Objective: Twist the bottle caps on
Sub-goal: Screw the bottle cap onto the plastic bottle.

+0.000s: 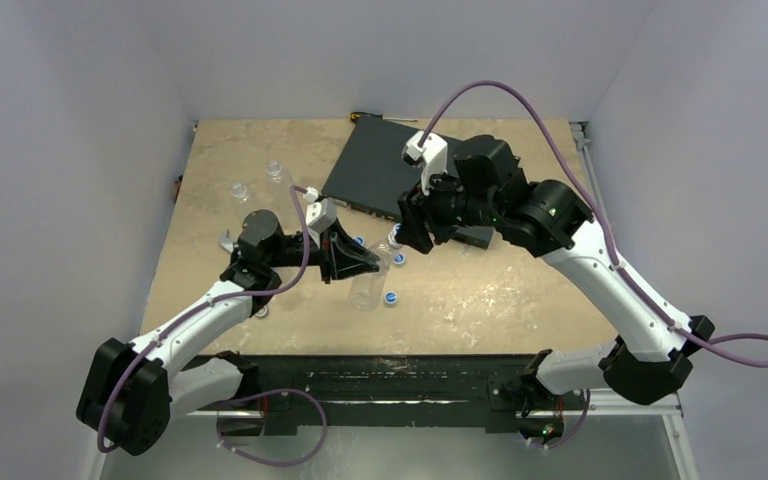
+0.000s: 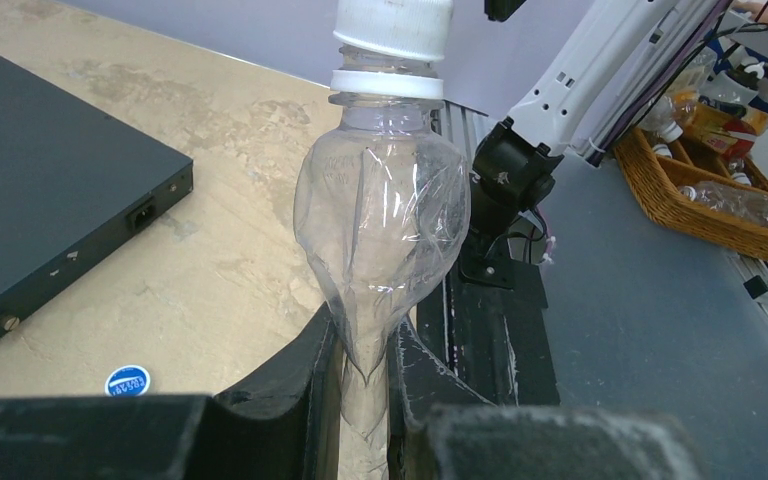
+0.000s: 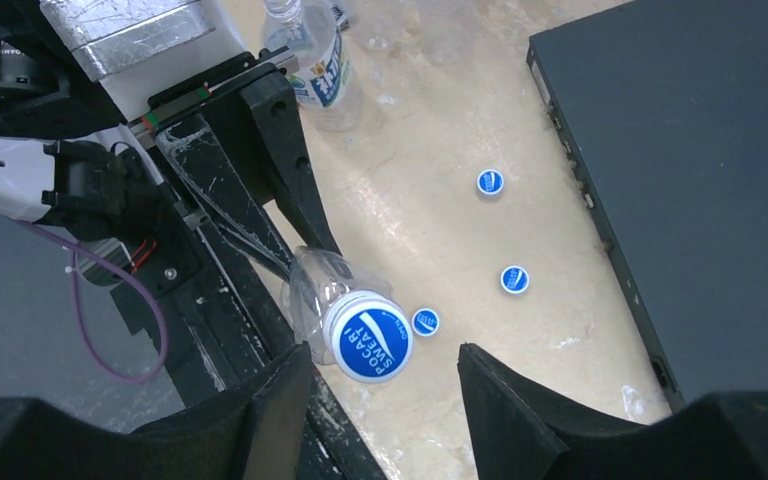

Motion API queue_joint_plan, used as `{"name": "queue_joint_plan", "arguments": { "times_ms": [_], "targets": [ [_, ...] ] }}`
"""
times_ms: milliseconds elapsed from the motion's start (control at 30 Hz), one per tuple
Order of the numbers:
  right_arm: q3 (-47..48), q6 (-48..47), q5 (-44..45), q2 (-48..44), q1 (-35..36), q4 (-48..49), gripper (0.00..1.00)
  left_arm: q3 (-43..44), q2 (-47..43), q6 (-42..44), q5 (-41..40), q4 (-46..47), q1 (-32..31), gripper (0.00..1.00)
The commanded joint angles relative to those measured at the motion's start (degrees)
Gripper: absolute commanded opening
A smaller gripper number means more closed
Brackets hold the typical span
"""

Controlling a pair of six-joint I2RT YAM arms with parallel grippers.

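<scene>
My left gripper (image 2: 363,335) is shut on a clear bottle (image 2: 385,215), and its thin body is crushed between the jaws. The bottle's neck carries a white cap with a blue top (image 3: 368,336), seen end-on in the right wrist view. My right gripper (image 3: 385,360) is open, with one jaw on each side of that cap and a gap to both; the cap lies nearer the left-hand jaw. In the top view the two grippers meet near the table's middle (image 1: 392,245). Three loose bottle caps lie on the table (image 3: 490,182) (image 3: 514,280) (image 3: 425,321).
A flat black box (image 1: 385,175) lies at the back, just behind the loose caps (image 3: 700,180). Three more clear bottles stand on the left (image 1: 278,175) (image 1: 240,190), and one carries a blue-white label (image 3: 325,70). A wicker basket of bottles (image 2: 705,200) sits off the table.
</scene>
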Motion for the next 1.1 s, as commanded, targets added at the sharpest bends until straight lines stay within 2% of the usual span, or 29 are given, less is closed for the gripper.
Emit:
{"name": "queue_joint_plan", "arguments": {
  "times_ms": [0,400,467,600,700,1067],
  "targets": [
    [1.1,-1.4,-1.1,0.9,0.6,0.5,0.58,0.9,-1.1,-0.6,2.0,2.5,0.4,0.00],
    [2.5,-0.4,0.4,2.6,2.1,0.0,0.41,0.6,-1.1,-0.1,1.8,2.0,0.4,0.00],
    [2.6,0.0,0.6,2.5,2.1,0.0,0.41,0.7,-1.1,0.0,1.8,1.9,0.4,0.00],
    [2.7,0.9,0.9,1.9,2.1,-0.1,0.50,0.6,-1.1,0.1,1.9,1.7,0.4,0.00],
    [3.4,1.3,1.9,1.6,2.1,-0.5,0.51,0.7,-1.1,0.3,1.9,1.6,0.4,0.00],
    [4.1,1.6,2.0,2.2,2.1,-1.4,0.37,0.7,-1.0,0.3,1.8,1.5,0.4,0.00]
  ]
}}
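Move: The white cap with the blue label, sitting on the mouth of the bottle, is about 2 cm left of the right hand, 2 cm below and at most 1 cm ahead. Far below, on the table, one loose cap lies 2 cm ahead and 1 cm left of that hand, a second 6 cm back and 2 cm left, a third 6 cm ahead and 9 cm left. From the left hand, the bottle's cap is some 8 cm up, 3 cm ahead and 4 cm right. The cap on the bottle is what the half-open right fingers close in on: the hand goes down and left about 2.5 cm, narrowing around the cap, then eases up a little under 1 cm while the fingers widen slightly, and finally pinches the cap from both sides. The wrist hardly turns. The left hand stays put and keeps its grip on the squeezed bottle. ##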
